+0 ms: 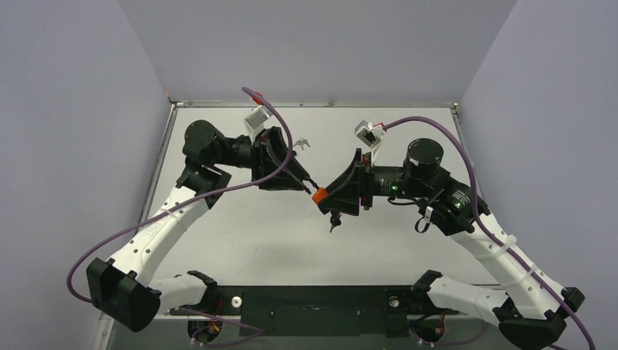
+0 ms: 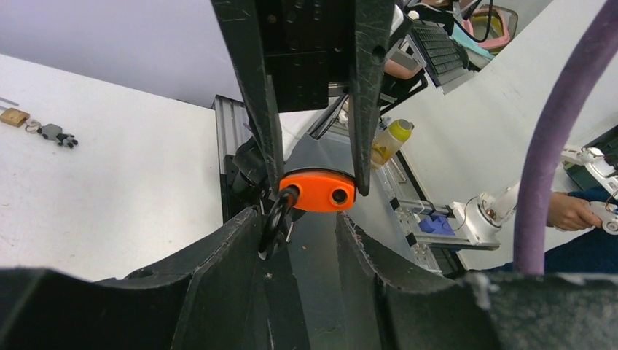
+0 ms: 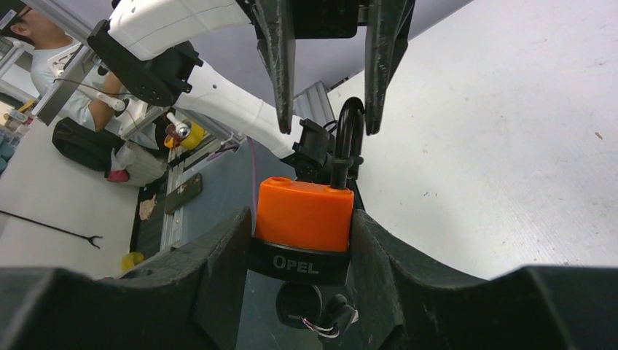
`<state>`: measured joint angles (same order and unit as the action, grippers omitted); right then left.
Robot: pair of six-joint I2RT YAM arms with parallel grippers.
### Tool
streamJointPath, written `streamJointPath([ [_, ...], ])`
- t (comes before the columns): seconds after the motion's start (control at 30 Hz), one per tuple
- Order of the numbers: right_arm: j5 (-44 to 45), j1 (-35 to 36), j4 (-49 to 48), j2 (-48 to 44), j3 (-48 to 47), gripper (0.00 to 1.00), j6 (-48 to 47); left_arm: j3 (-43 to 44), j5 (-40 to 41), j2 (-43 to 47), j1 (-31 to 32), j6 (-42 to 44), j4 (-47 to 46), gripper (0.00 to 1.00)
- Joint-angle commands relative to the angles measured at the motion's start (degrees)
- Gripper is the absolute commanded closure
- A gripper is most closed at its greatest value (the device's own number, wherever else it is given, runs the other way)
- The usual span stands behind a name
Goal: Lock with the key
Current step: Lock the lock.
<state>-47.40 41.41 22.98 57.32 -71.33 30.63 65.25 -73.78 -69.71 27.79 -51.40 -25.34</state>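
An orange padlock (image 1: 318,195) marked OPEL (image 3: 302,215) is held in mid-air by its body in my shut right gripper (image 3: 302,217). A black-headed key (image 3: 299,300) sits in its underside and hangs below it in the top view (image 1: 334,219). The black shackle (image 3: 348,135) stands open: one leg is in the body, and the other hole (image 2: 339,195) is empty. My left gripper (image 2: 299,219) is open, its jaws on either side of the shackle (image 2: 275,222). The shackle lies against one finger (image 2: 240,240).
A small brass padlock (image 2: 14,116) with a bunch of keys (image 2: 58,136) lies on the white table, at the back centre in the top view (image 1: 301,144). The two arms meet tip to tip over mid-table. Purple cables loop above both arms.
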Motion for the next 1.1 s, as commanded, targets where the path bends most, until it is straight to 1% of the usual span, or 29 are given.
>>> streamJointPath([
  [0.0, -0.35, 0.78, -3.32, 0.48, -4.32, 1.00, -0.13, 0.54, -1.81, 2.45, 0.76, 2.48, -0.79, 0.61],
  [0.2, -0.17, 1.46, -2.69, 1.56, -5.40, 1.00, -0.53, 0.92, -1.57, 2.42, 1.27, 4.62, 2.14, 0.65],
  [0.43, 0.42, 2.19, -1.54, 1.96, -5.81, 1.00, -1.37, 1.62, -0.63, 2.43, 1.39, 6.97, 5.97, 0.73],
  [0.57, 0.84, 2.27, -0.48, 2.08, -6.16, 1.00, -2.11, 1.89, -0.26, 2.06, 1.54, 7.98, 7.51, 0.82],
  [0.67, 1.91, 2.36, 0.91, 2.17, -6.46, 1.00, -3.44, 2.24, 0.20, 2.06, 1.87, 8.95, 8.86, 1.00],
  [0.73, 3.98, 2.31, 2.58, 2.29, -7.02, 0.96, -4.90, 2.74, 1.49, 2.15, 1.97, 9.98, 10.54, 1.00],
  [0.77, 4.99, 2.29, 3.16, 2.24, -7.09, 0.86, -5.46, 3.02, 3.12, 2.35, 1.94, 10.52, 12.48, 1.00],
  [0.8, 7.79, 2.32, 3.81, 2.02, -6.99, 0.78, -6.41, 3.91, 5.34, 2.41, 1.92, 12.30, 13.90, 1.00],
  [0.83, 9.66, 2.30, 3.91, 1.79, -6.85, 0.60, -6.82, 4.57, 6.60, 2.44, 1.92, 13.39, 17.52, 1.00],
  [0.87, 14.45, 2.28, 4.00, 1.21, -6.35, 0.50, -6.99, 5.82, 9.52, 2.46, 1.92, 15.00, 19.28, 1.00],
  [0.9, 18.33, 2.23, 3.91, 0.82, -6.05, 0.37, -7.12, 6.96, 10.80, 2.60, 1.92, 15.58, 21.89, 1.00],
  [0.97, 21.78, 1.63, 2.47, -0.22, -5.02, 0.25, -7.36, 8.49, 14.95, 2.90, 1.92, 16.53, 24.27, 1.00],
  [1.0, 22.15, 0.66, 1.39, -1.08, -3.99, 0.23, -7.18, 9.02, 18.05, 3.04, 1.92, 16.84, 24.76, 1.00],
  [1.03, 22.04, -0.11, -1.57, -1.51, -3.33, 0.19, -6.40, 10.18, 19.85, 3.36, 1.92, 17.02, 27.15, 1.00],
  [1.07, 21.01, -2.83, -3.53, -2.35, -1.61, 0.17, -5.60, 10.87, 22.94, 3.49, 1.96, 17.34, 28.74, 1.00],
])
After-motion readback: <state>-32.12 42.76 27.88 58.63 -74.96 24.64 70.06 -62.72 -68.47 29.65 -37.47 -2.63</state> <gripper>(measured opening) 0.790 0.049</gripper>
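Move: The orange lock is already in the right fingers. Its black shackle projects about 4 cm to that hand's left and 1 cm ahead, reaching between the half-open left fingers. For the left hand, the shackle is just 1 cm to the right, 1 cm back and 1 cm below, with the lock body some 4 cm right and 3 cm back. The keys hang about 6 cm back, 2 cm right and 3 cm below the right hand. The lock's shackle is pinched by the left fingers, which ease about 1 cm back and down and shut around it while the right hand keeps the body almost still. The right fingers then open wide and come free of the body, that hand sweeping forward about 4 cm and turning some 15 degrees clockwise; meanwhile the left carries the shackle about 3 cm forward, turning about 10 degrees counter-clockwise. ##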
